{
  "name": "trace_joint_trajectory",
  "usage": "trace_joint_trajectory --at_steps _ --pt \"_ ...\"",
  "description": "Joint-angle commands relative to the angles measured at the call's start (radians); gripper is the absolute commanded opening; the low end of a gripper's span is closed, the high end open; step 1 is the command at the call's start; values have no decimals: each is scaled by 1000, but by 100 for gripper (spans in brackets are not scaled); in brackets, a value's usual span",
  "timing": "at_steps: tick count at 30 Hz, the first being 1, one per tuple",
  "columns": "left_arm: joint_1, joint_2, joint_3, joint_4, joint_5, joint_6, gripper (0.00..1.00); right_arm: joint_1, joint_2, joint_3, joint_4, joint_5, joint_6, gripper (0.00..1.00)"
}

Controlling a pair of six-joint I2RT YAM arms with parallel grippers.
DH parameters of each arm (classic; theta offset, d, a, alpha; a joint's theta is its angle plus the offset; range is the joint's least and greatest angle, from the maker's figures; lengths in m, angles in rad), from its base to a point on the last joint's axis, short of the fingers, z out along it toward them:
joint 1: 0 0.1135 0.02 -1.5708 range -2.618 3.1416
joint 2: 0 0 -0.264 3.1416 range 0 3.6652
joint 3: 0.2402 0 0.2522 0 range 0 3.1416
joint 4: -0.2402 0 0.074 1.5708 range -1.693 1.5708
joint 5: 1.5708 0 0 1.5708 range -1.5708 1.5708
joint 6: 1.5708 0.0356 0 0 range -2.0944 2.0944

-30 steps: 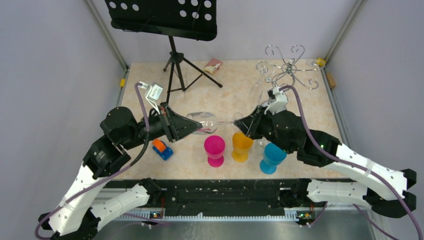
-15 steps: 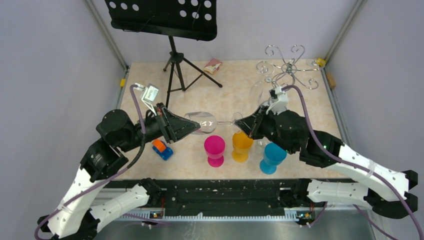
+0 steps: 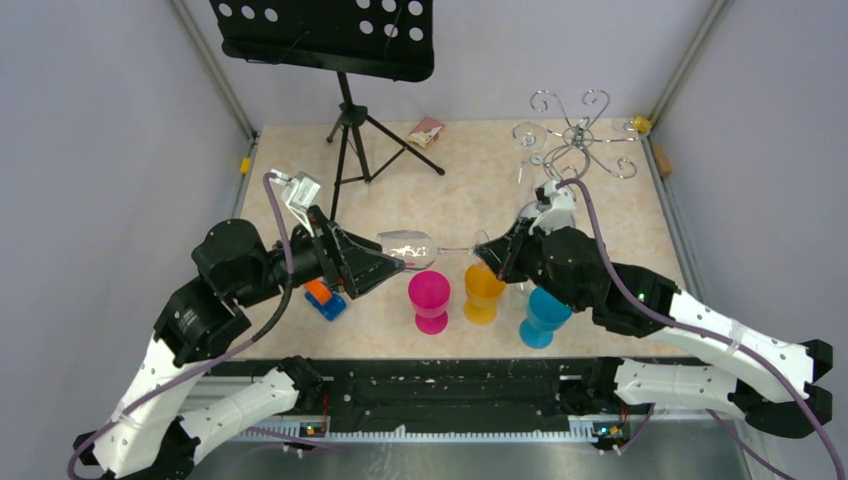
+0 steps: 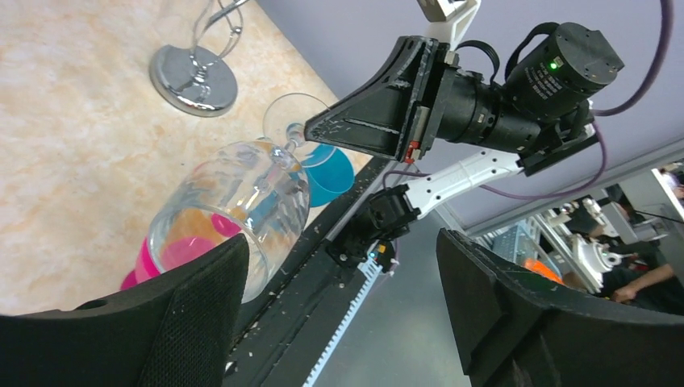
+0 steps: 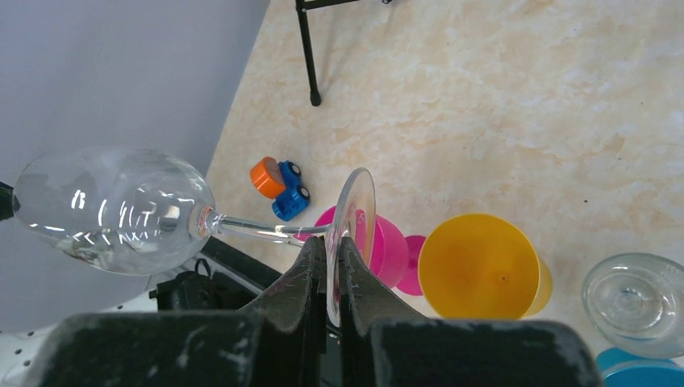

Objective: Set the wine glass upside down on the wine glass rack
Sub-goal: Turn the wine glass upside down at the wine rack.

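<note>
The clear wine glass [image 3: 408, 246] lies on its side in the air between the two arms, above the coloured goblets. My right gripper [image 3: 490, 255] is shut on the edge of its round foot [image 5: 352, 218], and the stem runs left to the bowl [image 5: 113, 210]. My left gripper [image 3: 385, 262] is open, its fingers standing wide on either side of the bowl [image 4: 234, 201]; one black pad [image 4: 193, 314] is near the rim. The chrome wine glass rack [image 3: 575, 135] stands at the back right, with its mirror base [image 4: 193, 76] on the table.
Under the glass stand a pink goblet [image 3: 430, 295], a yellow goblet [image 3: 483, 290] and a blue goblet [image 3: 545, 312]. Another clear glass [image 5: 633, 298] sits by the blue one. A toy car [image 3: 323, 297] lies front left. A black music stand [image 3: 345, 120] stands at the back.
My left gripper has opened off the bowl of the wine glass. The right gripper closed on the glass's foot and has stayed shut, now holding the glass alone.
</note>
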Motion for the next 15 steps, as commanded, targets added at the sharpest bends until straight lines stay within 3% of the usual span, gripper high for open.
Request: trace_joint_trajectory --at_steps 1,8,15 --pt "-3 15 95 -86 -74 98 89 -6 -21 3 74 21 -21 0" --pt "-3 47 215 -281 -236 227 89 -6 26 16 75 13 -53 0" --pt "-3 45 240 -407 -496 264 89 -5 64 -3 121 -42 -104 0"
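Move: The wine glass, foot already in the right fingers and bowl pointing left, has its middle about 7 cm left of the right hand and 3 cm above; from the opened left hand it lies about 5 cm right, 5 cm ahead and 6 cm below. The rack's middle is some 29 cm ahead of the right hand, 18 cm right, 12 cm lower. From that hand the yellow goblet stands 6 cm ahead, 1 cm right, the pink one 4 cm ahead, 9 cm left, both some 26 cm down. The wine glass stays pinched by its foot in the right hand, which sinks about 2 cm and eases slightly left, while the left hand, already open, backs away from the bowl. The left travels some 6 cm left with a smaller forward drift, stays open, swings about 15 degrees counter-clockwise and rolls its left side up by as much. ##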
